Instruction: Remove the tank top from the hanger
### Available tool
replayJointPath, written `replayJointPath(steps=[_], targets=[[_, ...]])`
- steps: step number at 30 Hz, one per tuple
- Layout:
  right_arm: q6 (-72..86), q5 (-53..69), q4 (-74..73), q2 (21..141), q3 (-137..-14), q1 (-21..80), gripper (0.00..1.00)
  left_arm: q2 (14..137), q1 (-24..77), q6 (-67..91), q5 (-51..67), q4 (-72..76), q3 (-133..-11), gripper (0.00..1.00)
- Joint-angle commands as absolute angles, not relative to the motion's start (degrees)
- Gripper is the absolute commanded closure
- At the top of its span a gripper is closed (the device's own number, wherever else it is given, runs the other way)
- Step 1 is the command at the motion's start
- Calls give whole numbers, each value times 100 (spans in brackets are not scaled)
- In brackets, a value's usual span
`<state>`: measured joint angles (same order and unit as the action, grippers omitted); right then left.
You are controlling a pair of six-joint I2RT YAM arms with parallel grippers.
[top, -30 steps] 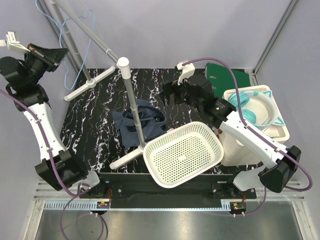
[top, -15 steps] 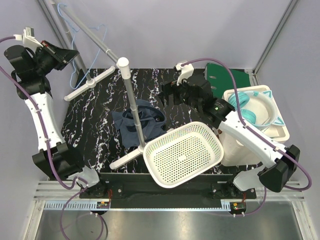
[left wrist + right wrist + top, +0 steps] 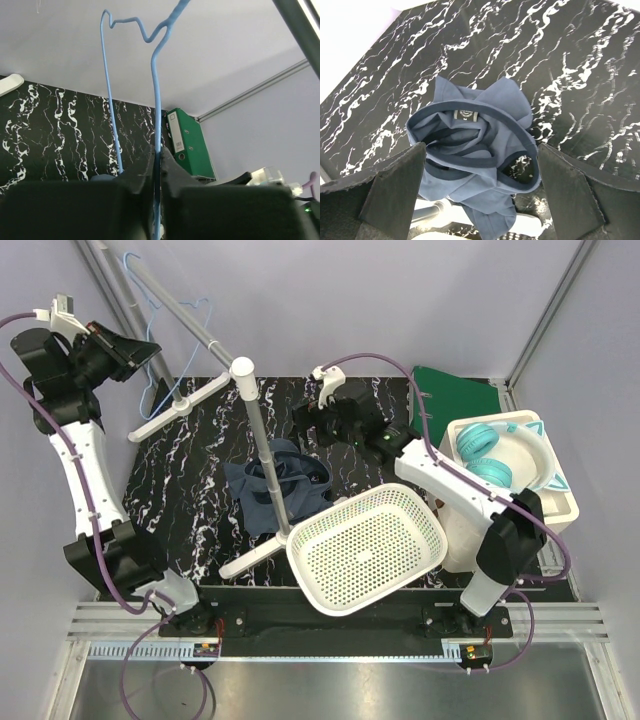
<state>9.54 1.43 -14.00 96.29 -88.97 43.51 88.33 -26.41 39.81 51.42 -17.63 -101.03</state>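
The tank top [image 3: 277, 486] lies crumpled on the black marble table, off the hanger, beside the stand pole. The light-blue wire hanger [image 3: 150, 390] is held up at the far left, bare. My left gripper [image 3: 146, 352] is shut on the hanger's wire [image 3: 154, 90], which runs up between the fingers [image 3: 172, 167]. My right gripper [image 3: 313, 422] is open, hovering just beyond the tank top. In the right wrist view the tank top [image 3: 470, 155] lies below and between the spread fingers [image 3: 395, 190], untouched.
A white-and-grey stand pole [image 3: 265, 455] rises mid-table, its feet [image 3: 180, 408] spread over the surface. A white perforated basket [image 3: 368, 545] sits at the near edge. A green binder [image 3: 455, 390] and a white bin with teal headphones [image 3: 500, 455] stand at the right.
My right arm has swung left and farther out, bringing the open gripper close to the tank top. My left gripper has shifted right with the hanger. The tank top has not moved.
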Motion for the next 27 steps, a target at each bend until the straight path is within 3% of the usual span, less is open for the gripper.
replayJointPath(steps=[1,5,12,14,21,27], targets=[[1011,457,-1143,9729,-9316,4368,0,8798,-2663,3947,5195,-1801,-10319,79],[897,684,-1090,10062,-9474,4351,0,8561,-2663,3569,4817,-2125,-10038,49],[686,1362,-1046,10590,-9589,4351,0,8104,-2681,2867,4044,-2934,-10090,27],[659,1485,-1046,10704,-9528,4351,0,7771,-2672,2690,3614,-3172,-10029,13],[615,2135,-1116,11012,-9308,4351,0,6576,-2672,2224,2014,-3472,-9528,10],[510,2689,-1423,11153,-9053,4350,0,5679,-2409,2460,2609,-3182,-8834,14]])
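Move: The clothes rail that the left hand's blue hanger is hooked over runs about 18 cm above that hand, some 5 cm farther forward and 2 cm to its right at the hook; the tank top lies roughly 11 cm back, 24 cm right and 41 cm below. From the open right hand, the tank top is about 8 cm left, 4 cm back and 23 cm down. The rack's near upright stands some 14 cm back and 5 cm left of the right hand, its foot 27 cm below; the white basket is 22 cm back, 16 cm right and 22 cm down. The hanger is let go by the left fingers, which open wide as that hand dips about 2 cm, then draws back some 12 cm, rising and turning counter-clockwise about 25 degrees. Towards the tank top, the right hand, fingers still wide open, goes left 6 cm, then mainly down, 9 cm in all, turning counter-clockwise and tipping down, still above the cloth. ##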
